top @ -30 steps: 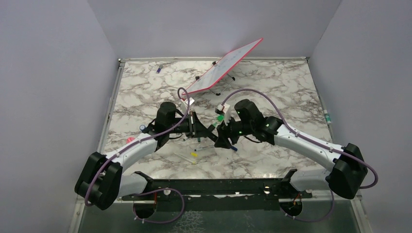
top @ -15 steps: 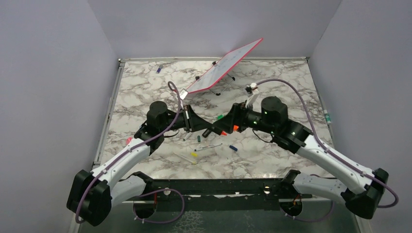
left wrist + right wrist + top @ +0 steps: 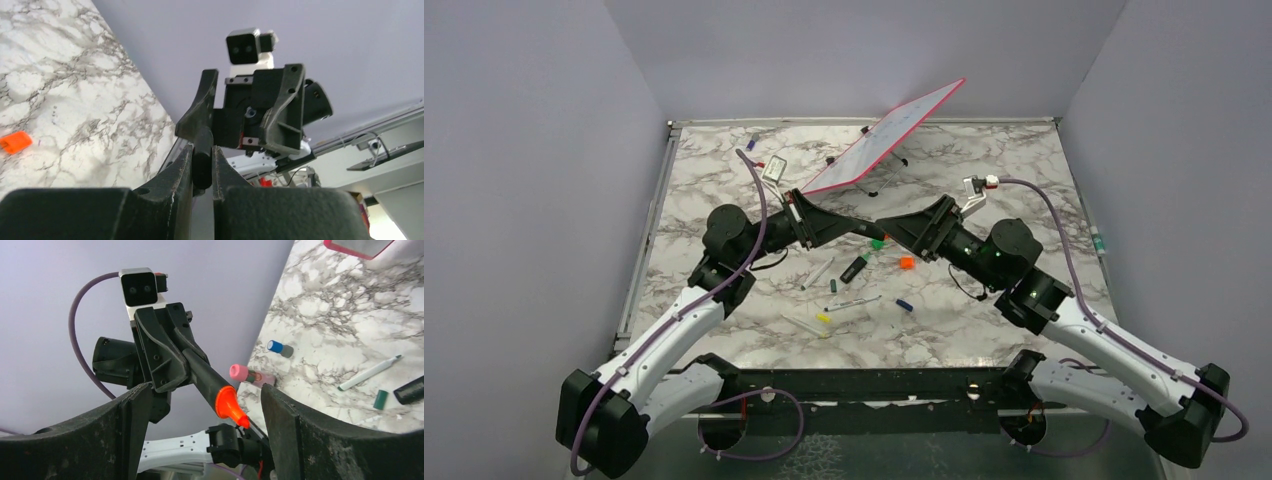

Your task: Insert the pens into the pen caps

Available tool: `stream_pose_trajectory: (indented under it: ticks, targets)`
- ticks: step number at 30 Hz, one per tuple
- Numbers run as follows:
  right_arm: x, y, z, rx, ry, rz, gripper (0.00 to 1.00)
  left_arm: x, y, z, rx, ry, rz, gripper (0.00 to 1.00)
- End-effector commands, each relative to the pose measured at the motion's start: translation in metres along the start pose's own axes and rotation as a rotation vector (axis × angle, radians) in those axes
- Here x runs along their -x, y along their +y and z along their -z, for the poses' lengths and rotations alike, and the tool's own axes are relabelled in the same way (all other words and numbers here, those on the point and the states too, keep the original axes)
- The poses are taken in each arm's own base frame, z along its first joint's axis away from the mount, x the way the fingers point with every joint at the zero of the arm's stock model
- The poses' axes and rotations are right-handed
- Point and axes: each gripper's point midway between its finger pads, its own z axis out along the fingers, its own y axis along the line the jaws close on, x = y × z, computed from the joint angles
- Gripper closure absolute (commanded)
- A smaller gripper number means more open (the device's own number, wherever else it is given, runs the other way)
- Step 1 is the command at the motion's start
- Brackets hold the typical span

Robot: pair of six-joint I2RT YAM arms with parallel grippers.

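My left gripper (image 3: pixel 839 224) is raised above the table and shut on a black-barrelled pen (image 3: pixel 210 380). The pen's bare orange tip (image 3: pixel 229 406) points at my right gripper (image 3: pixel 902 232). In the left wrist view the dark barrel (image 3: pixel 202 159) is pinched between the jaws. My right gripper (image 3: pixel 205 392) is open, its fingers standing wide on either side of the orange tip without touching it. An orange pen cap (image 3: pixel 906 263) lies on the marble below, beside a green cap (image 3: pixel 879 241) and a dark blue cap (image 3: pixel 904 304).
On the table lie a black highlighter (image 3: pixel 854 268), a thin white pen (image 3: pixel 817 274), another white pen (image 3: pixel 854 301) and a yellow piece (image 3: pixel 824 318). A red-edged whiteboard (image 3: pixel 884 140) stands tilted at the back. A pink-capped item (image 3: pixel 250 375) lies near the left edge.
Both arms rose from the table and turned to face each other. The right gripper opened wide. The orange cap now lies free on the marble.
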Motion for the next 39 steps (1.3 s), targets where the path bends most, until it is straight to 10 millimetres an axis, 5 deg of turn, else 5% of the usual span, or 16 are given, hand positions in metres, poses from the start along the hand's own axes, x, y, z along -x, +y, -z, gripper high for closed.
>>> stream_pose_trajectory:
  ticks: [1, 11, 17, 28, 34, 39]
  targets:
    - [-0.002, 0.025, -0.002, 0.151, -0.004, -0.109, 0.16, 0.027, -0.035, 0.001, -0.079, -0.118, 0.016, 1.00]
    - [0.003, 0.048, 0.002, 0.345, -0.052, -0.140, 0.50, 0.023, -0.033, 0.007, -0.091, -0.138, 0.094, 1.00]
    - [0.005, 0.045, 0.001, 0.347, -0.069, -0.158, 0.55, 0.017, -0.029, 0.011, -0.095, -0.135, 0.118, 1.00]
    - [0.003, 0.047, 0.003, 0.374, -0.068, -0.124, 0.80, 0.011, -0.025, 0.013, -0.097, -0.120, 0.101, 0.99]
    - [-0.004, 0.038, 0.008, 0.287, -0.023, 0.045, 0.82, 0.011, -0.027, 0.018, -0.071, -0.047, -0.138, 0.41]
    - [-0.014, 0.030, 0.021, 0.218, 0.068, 0.251, 0.82, 0.014, 0.002, 0.024, 0.120, 0.086, -0.350, 0.23]
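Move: Between the right hand's open fingers lies the nib end of the orange pen; its middle is about 4 cm to that hand's left, roughly level fore and aft and 1 cm lower. Some 30 cm below the right hand, the orange cap lies about 13 cm ahead and 8 cm right, the green cap 19 cm straight ahead, and the green pen 12 cm ahead and 6 cm left. The left hand still holds the pen's rear end, its middle about 5 cm right, 1 cm back, level. Taking over the orange pen in mid-air, the right hand eases left and up about 2 cm, rolls its left side up some 15 degrees and closes on the body just behind the nib. The left hand keeps its grip while rising about 2.5 cm, then opens wide, lets go of the black rear end and starts off left and forward, as the right, gripping, draws slightly back and right. ##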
